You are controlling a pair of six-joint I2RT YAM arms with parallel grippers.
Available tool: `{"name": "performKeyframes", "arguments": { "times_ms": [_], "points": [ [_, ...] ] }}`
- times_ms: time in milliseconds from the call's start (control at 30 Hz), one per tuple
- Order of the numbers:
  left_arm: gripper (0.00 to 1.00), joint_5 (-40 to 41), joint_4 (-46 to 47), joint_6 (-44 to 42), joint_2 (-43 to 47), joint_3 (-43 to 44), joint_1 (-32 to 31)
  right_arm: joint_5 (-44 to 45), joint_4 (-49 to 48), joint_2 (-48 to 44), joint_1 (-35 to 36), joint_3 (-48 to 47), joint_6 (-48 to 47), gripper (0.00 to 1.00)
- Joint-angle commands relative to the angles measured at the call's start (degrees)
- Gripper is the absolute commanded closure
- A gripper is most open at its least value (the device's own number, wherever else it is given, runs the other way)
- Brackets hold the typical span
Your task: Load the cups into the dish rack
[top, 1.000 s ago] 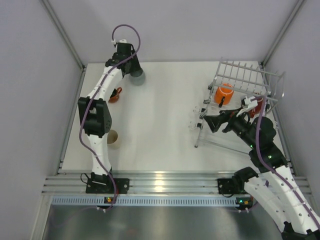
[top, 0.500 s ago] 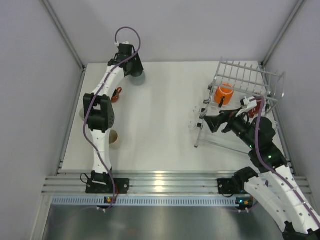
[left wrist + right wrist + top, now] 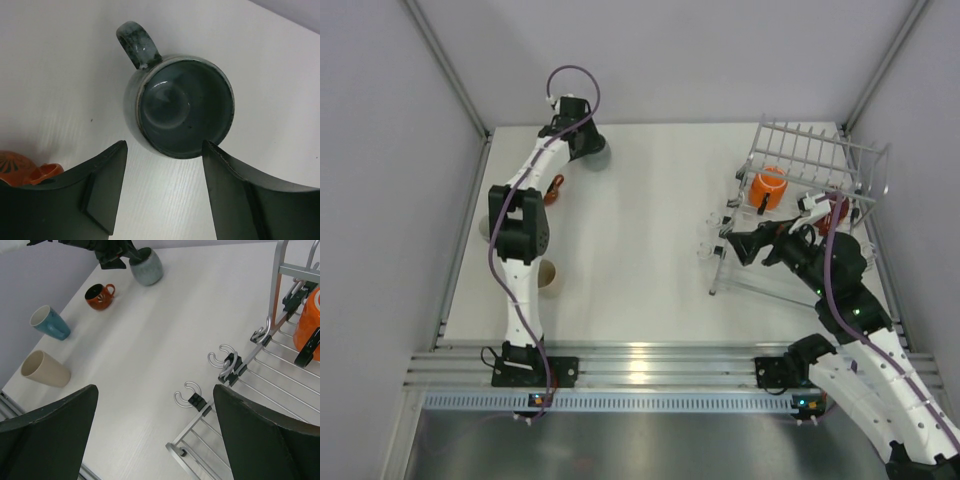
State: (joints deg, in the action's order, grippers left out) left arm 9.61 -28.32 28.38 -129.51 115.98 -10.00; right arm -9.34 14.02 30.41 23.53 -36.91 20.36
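The grey cup [image 3: 180,105] stands upright near the table's back left, its handle [image 3: 137,42] pointing away from me. My left gripper [image 3: 164,145] is open right at its near rim, one finger to each side, touching nothing. In the top view that gripper [image 3: 582,140] covers part of the grey cup [image 3: 600,156]. The squat orange-red cup [image 3: 99,295], light blue cup [image 3: 49,322] and cream cup [image 3: 44,369] stand along the left side. A bright orange cup [image 3: 769,188] sits in the dish rack [image 3: 790,145]. A dark red cup [image 3: 835,212] shows partly behind my right arm. My right gripper [image 3: 730,245] is open and empty at the rack's near-left corner.
Two wire hooks [image 3: 190,395] stick out from the rack's left edge just ahead of my right fingers. Side walls [image 3: 440,150] close in the table on the left and right. A metal rail [image 3: 640,360] runs along the near edge.
My left gripper has come down lower over the grey cup. The right arm has barely moved.
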Motion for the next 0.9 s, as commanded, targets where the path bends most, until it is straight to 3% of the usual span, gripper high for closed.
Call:
{"name": "performKeyframes", "arguments": {
  "times_ms": [0, 433, 867],
  "points": [
    [0.33, 2.4, 1.7, 1.9, 3.0, -0.4, 1.0, 1.1, -2.4, 0.2, 0.9, -0.2, -1.1, 0.01],
    [0.38, -2.1, 1.8, 4.1, -1.0, 0.4, 2.2, 1.2, -2.5, 0.4, 1.1, -0.2, -1.2, 0.01],
    [0.55, -6.4, 1.6, 5.5, -3.6, 1.0, 3.5, 1.3, -2.6, 1.0, 1.3, -0.4, -1.3, 0.01]
  ]
}}
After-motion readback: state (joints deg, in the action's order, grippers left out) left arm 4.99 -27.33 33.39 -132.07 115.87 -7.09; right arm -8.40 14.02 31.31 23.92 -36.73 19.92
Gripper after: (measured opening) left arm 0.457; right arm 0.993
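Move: The gray-green mug lies just beyond and below the left fingertips, its middle about 4 cm ahead, 1 cm to the right and some 6 cm down. From that hand, the small red-brown cup is about 6 cm back and 10 cm left, and the beige cup some 29 cm back and 11 cm left, both about 8 cm below. From the idle right hand, the mug is roughly 39 cm ahead, 37 cm left and 20 cm below. The left hand first slides about 1.5 cm left at nearly constant height, then sinks some 2 cm towards the near-left rim of the gray-green mug, drifting slightly right before coming back left, while its left side rolls down about 5 degrees. The fingers close from about two thirds open to a little under half, bringing the right finger over or into the mug's mouth and the left one outside its wall, with no grip yet to be seen. ##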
